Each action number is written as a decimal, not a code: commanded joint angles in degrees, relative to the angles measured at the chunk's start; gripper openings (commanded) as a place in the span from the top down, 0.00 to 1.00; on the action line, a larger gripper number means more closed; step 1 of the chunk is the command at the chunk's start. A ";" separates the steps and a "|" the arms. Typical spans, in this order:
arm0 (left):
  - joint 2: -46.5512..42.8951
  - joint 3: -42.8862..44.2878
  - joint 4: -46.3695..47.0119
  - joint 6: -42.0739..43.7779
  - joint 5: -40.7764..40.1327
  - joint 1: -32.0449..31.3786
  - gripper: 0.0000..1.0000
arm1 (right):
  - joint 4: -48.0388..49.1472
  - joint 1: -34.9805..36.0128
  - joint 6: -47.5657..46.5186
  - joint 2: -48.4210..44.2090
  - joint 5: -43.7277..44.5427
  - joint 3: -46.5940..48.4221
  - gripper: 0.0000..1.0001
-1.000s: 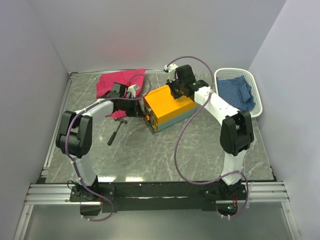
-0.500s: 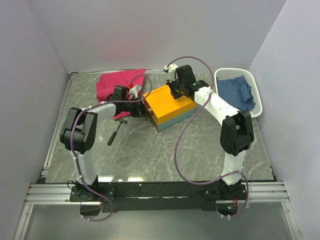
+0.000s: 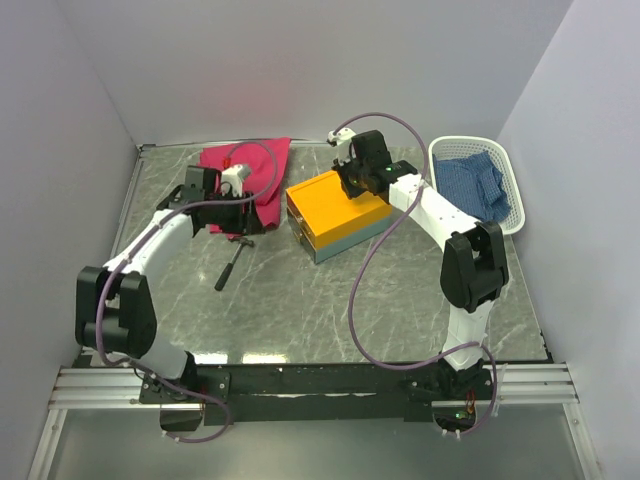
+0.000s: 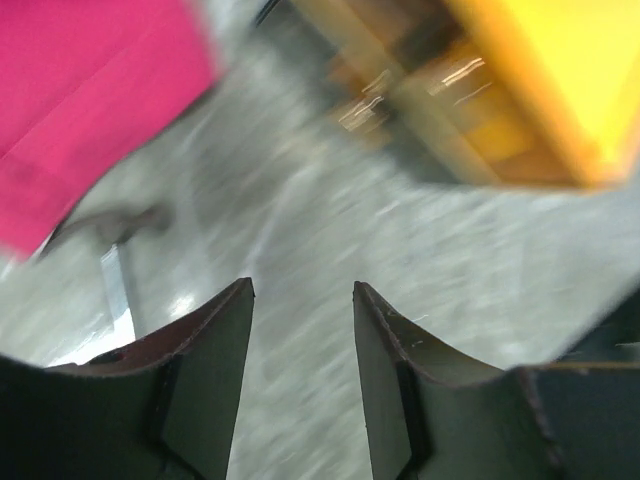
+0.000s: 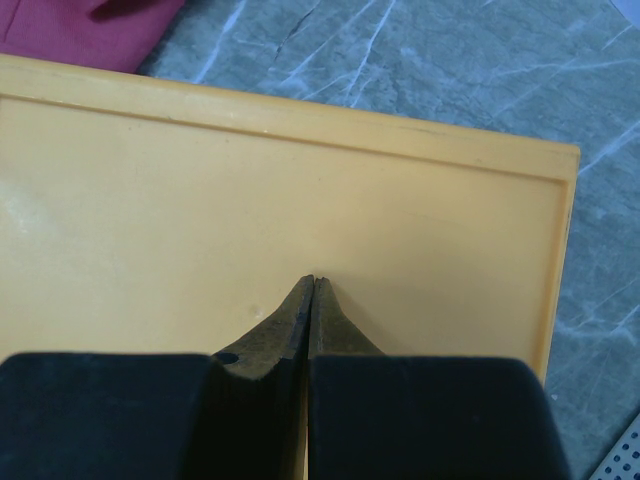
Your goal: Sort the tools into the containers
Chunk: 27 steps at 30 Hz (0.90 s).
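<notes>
The orange-yellow toolbox with a teal-grey base stands mid-table, lid down. My right gripper is shut and empty, its tips pressed on the lid in the right wrist view. My left gripper is open and empty, left of the toolbox, above bare table. The black-handled hammer lies just below it; its head shows blurred in the left wrist view. The white lattice basket stands at the far right. Screwdrivers and pliers are out of view.
A magenta cloth lies at the back, left of the toolbox, and shows in the left wrist view. A blue checked cloth fills the basket. Side walls close the table left and right.
My left arm has swung back to the left, away from the toolbox's front corner, now over the table by the hammer. The right gripper has stayed on the lid.
</notes>
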 commanded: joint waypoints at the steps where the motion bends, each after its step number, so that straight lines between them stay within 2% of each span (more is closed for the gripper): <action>1: 4.31 -3.64 -10.95 13.27 -16.50 -0.64 0.50 | -9.39 0.48 -0.07 1.82 -1.32 -3.40 1.00; 5: 5.29 -7.67 -9.04 17.22 -21.61 -0.55 0.50 | -9.83 0.39 -0.16 2.08 -1.58 -3.14 1.00; 12: 4.76 -11.55 -7.62 17.76 -26.98 -0.55 0.48 | -9.48 0.48 0.10 2.08 -1.94 -3.40 1.00; 19: -1.73 -8.83 -11.30 20.75 -18.19 -0.55 0.49 | -9.57 0.48 -0.16 2.17 -1.50 -3.23 1.00; 22: -3.50 -6.90 -12.53 23.45 -20.12 -0.46 0.48 | -9.74 0.48 -0.16 2.43 -1.58 -2.88 1.00; 27: -1.31 -7.42 -12.63 28.13 -24.51 0.77 0.49 | -9.92 0.48 -0.34 2.87 -1.58 -2.35 1.00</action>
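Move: The hammer lies on the table with its middle about 5 cm back and 6 cm to the left of the left hand, some 13 cm below it. From the left hand, the red cloth's middle is around 15 cm ahead and 4 cm left at table height, and the yellow-lidded toolbox is about 21 cm right and 6 cm ahead. For the right hand, the hammer is roughly 31 cm left, 14 cm back and 15 cm down. To the hammer's handle goes the empty left hand: it leaves the toolbox's drawer side and swoops down nearly 13 cm, leftward and back, almost to table height, its fingers rolling some 30 degrees to point more steeply down. It pauses low, then lifts again by about 5 cm over the handle without gripping, fingers staying half open. ##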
